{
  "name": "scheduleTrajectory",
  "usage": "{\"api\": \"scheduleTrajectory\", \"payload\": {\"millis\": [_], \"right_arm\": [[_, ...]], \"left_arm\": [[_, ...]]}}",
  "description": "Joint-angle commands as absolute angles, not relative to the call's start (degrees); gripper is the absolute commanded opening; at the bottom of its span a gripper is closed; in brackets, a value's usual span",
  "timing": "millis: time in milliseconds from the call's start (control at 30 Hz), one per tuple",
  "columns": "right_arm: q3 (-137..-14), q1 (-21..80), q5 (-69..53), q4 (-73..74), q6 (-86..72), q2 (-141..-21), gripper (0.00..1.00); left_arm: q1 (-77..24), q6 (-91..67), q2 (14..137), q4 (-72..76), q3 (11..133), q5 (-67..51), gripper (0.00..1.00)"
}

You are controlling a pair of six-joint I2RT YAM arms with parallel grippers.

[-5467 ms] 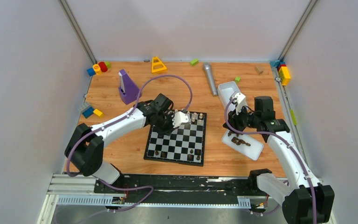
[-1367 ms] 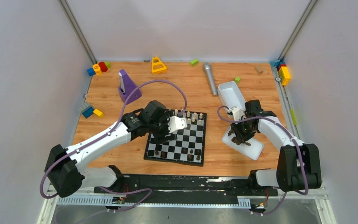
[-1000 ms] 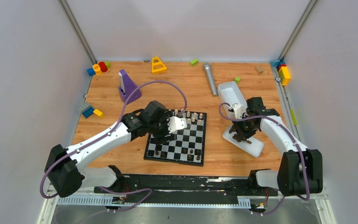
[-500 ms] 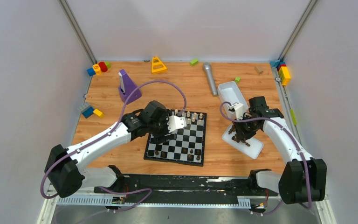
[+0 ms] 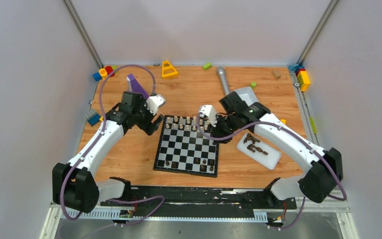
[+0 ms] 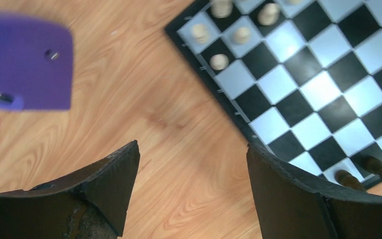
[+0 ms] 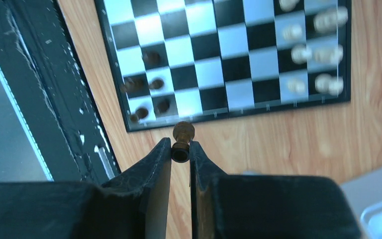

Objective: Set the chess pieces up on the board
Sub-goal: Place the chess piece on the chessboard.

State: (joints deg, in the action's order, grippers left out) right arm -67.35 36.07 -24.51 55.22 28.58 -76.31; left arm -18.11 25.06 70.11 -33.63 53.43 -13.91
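The board [image 5: 186,149] lies mid-table. Cream chess pieces [image 5: 189,123] fill its far rows and a few dark ones [image 5: 204,163] stand on the near row. My right gripper [image 5: 220,136] hangs just off the board's right edge, shut on a dark brown piece [image 7: 183,133] that sticks out past its fingertips [image 7: 164,149]. In the right wrist view the board [image 7: 219,50] lies beyond that piece. My left gripper [image 5: 150,124] is open with nothing in it, over bare wood by the board's far-left corner [image 6: 229,107]. Cream pieces [image 6: 219,61] show there.
A white tray [image 5: 273,158] right of the board holds several dark pieces [image 5: 253,145]. A second white tray [image 5: 243,93] sits behind the right arm. A purple block [image 5: 137,85], a silver cylinder [image 5: 222,77], a yellow cone [image 5: 168,68] and colourful blocks [image 5: 104,72] ring the far table.
The right arm swung from the tray to the board's right edge, carrying a dark piece. The left arm drew back off the board to the left and its jaws opened wide.
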Motion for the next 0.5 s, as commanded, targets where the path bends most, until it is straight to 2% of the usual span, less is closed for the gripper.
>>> {"api": "scheduleTrajectory", "payload": {"millis": [0, 267, 467], "right_arm": [[-77.6, 43.8, -23.0, 52.6, 29.1, -85.1, 0.00], [-101.2, 56.0, -17.3, 55.0, 29.6, -107.0, 0.00], [-116.8, 61.1, -16.4, 59.1, 29.3, -120.6, 0.00]], "left_arm": [[-9.5, 20.1, 69.3, -33.2, 57.3, -17.3, 0.88], [3.4, 16.9, 71.9, -33.0, 59.5, -14.3, 0.89], [7.2, 15.8, 72.5, -32.5, 59.8, -13.0, 0.90]]}}
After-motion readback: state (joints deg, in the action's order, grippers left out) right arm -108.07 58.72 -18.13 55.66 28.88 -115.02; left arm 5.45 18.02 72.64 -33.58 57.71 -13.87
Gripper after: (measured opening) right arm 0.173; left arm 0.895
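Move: The right hand holds a dark piece just off the chessboard's right edge. The board's middle lies about 13 cm to its left, 3 cm back and 12 cm below. The dark pair near the board's close left corner is some 20 cm left and 10 cm back; the dark cluster at the close right corner is roughly 6 cm left and 10 cm back. From the empty left hand, the board's middle is about 13 cm right and 8 cm back, 10 cm lower. Still pinching the dark chess piece, the right hand sweeps fast to its left, about 20 cm and nearly level, across the board to its left part, swinging round some 20 degrees counter-clockwise. Meanwhile the empty, open left hand clears away from the board, leftward and somewhat forward, also turning counter-clockwise. ##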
